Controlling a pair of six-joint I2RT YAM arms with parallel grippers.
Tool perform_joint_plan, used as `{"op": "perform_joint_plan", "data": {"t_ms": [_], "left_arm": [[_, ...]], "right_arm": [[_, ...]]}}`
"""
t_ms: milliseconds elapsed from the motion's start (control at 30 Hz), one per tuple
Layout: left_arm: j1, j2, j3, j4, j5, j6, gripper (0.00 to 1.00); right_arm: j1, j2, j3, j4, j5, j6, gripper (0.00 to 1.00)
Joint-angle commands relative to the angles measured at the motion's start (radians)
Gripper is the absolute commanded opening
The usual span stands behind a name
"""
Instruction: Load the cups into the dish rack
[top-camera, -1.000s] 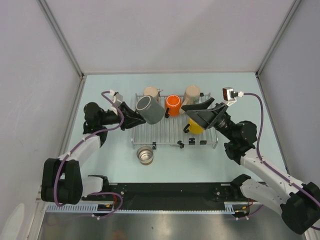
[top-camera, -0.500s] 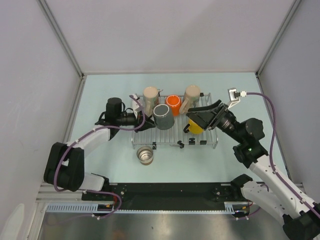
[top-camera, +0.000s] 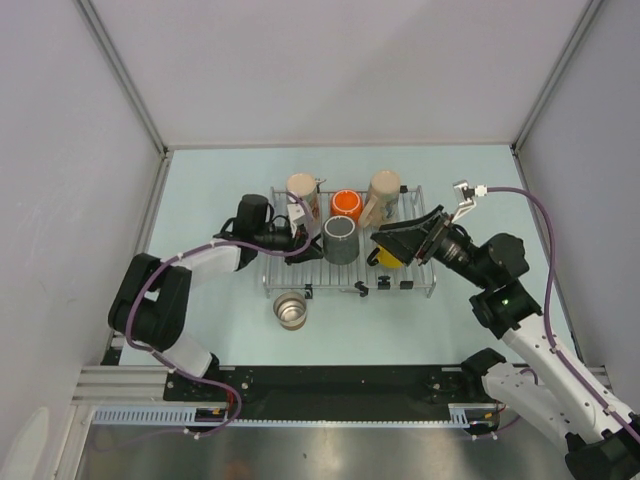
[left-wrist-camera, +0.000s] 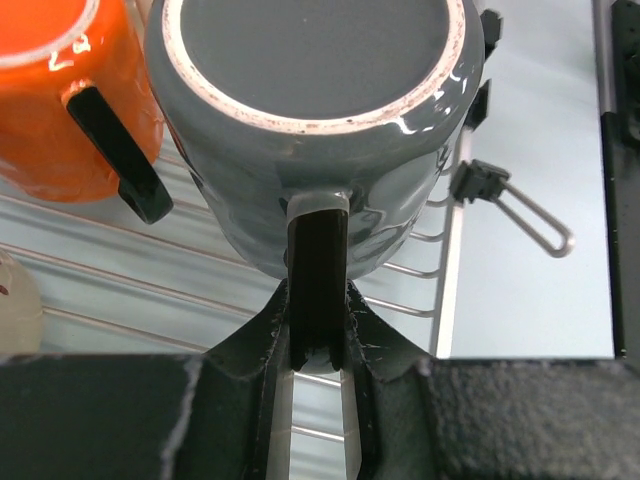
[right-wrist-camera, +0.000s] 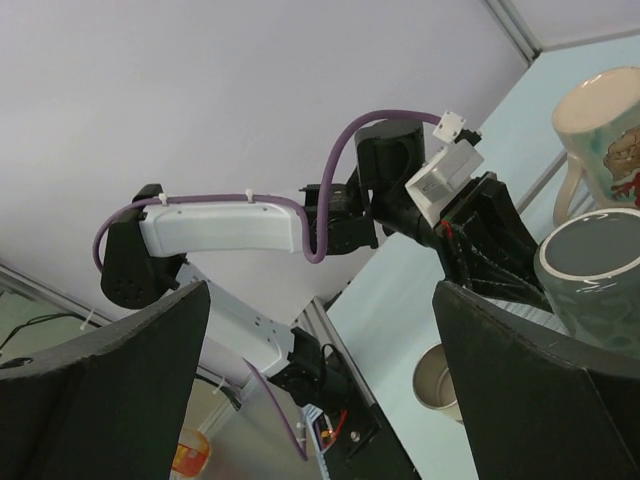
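My left gripper (top-camera: 303, 243) is shut on the black handle (left-wrist-camera: 317, 270) of the dark grey mug (top-camera: 340, 240), which is upside down, base up, at the middle of the silver wire dish rack (top-camera: 300, 272). The grey mug's base shows at the top middle of the left wrist view (left-wrist-camera: 310, 100). In the rack's far row stand a cream mug (top-camera: 303, 190), the orange mug (top-camera: 346, 203) and a second cream mug (top-camera: 383, 189). My right gripper (top-camera: 392, 242) is open and empty, hovering over the yellow mug (top-camera: 391, 259), which it partly hides. The small steel mug (top-camera: 291, 309) stands on the table in front of the rack.
The right wrist view looks across at the left arm (right-wrist-camera: 220, 225), the grey mug (right-wrist-camera: 600, 285), a cream mug (right-wrist-camera: 605, 130) and the steel mug (right-wrist-camera: 440, 375). Black clips (top-camera: 362, 289) sit on the rack's near edge. The arm rail (top-camera: 330, 385) runs along the table's near edge.
My left gripper carried the grey mug rightwards and down from above the rack's left end to its middle, keeping it base up. My right gripper drew back slightly to the right.
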Motion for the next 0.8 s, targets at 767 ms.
{"op": "perform_joint_plan", "data": {"t_ms": [767], "left_arm": [[-0.096,0.238,0.127,0.126,-0.042,0.035,0.01]], "right_arm": [[-0.006,0.042,-0.058,0.07,-0.082,-0.059,1.0]]}}
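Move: The left hand already holds the upturned grey mug by its handle over the rack. The free spot it is going to is about 10 cm to its right, 2 cm ahead and 6 cm lower. The orange cup is some 11 cm ahead and 8 cm right of that hand, the yellow cup level with it and roughly 18 cm right, the left beige mug 13 cm ahead and 3 cm left. From the right hand the spot is about 10 cm ahead, 8 cm left and 31 cm below. Still pinching the grey mug's black handle, the left hand lowers the upturned mug about 4.5 cm towards the rack wires, mostly at first, then eases it some 3.5 cm right and 2 cm forward towards the yellow cup, barely turning the wrist. The empty right hand, still wide open, sinks nearly 4 cm. ##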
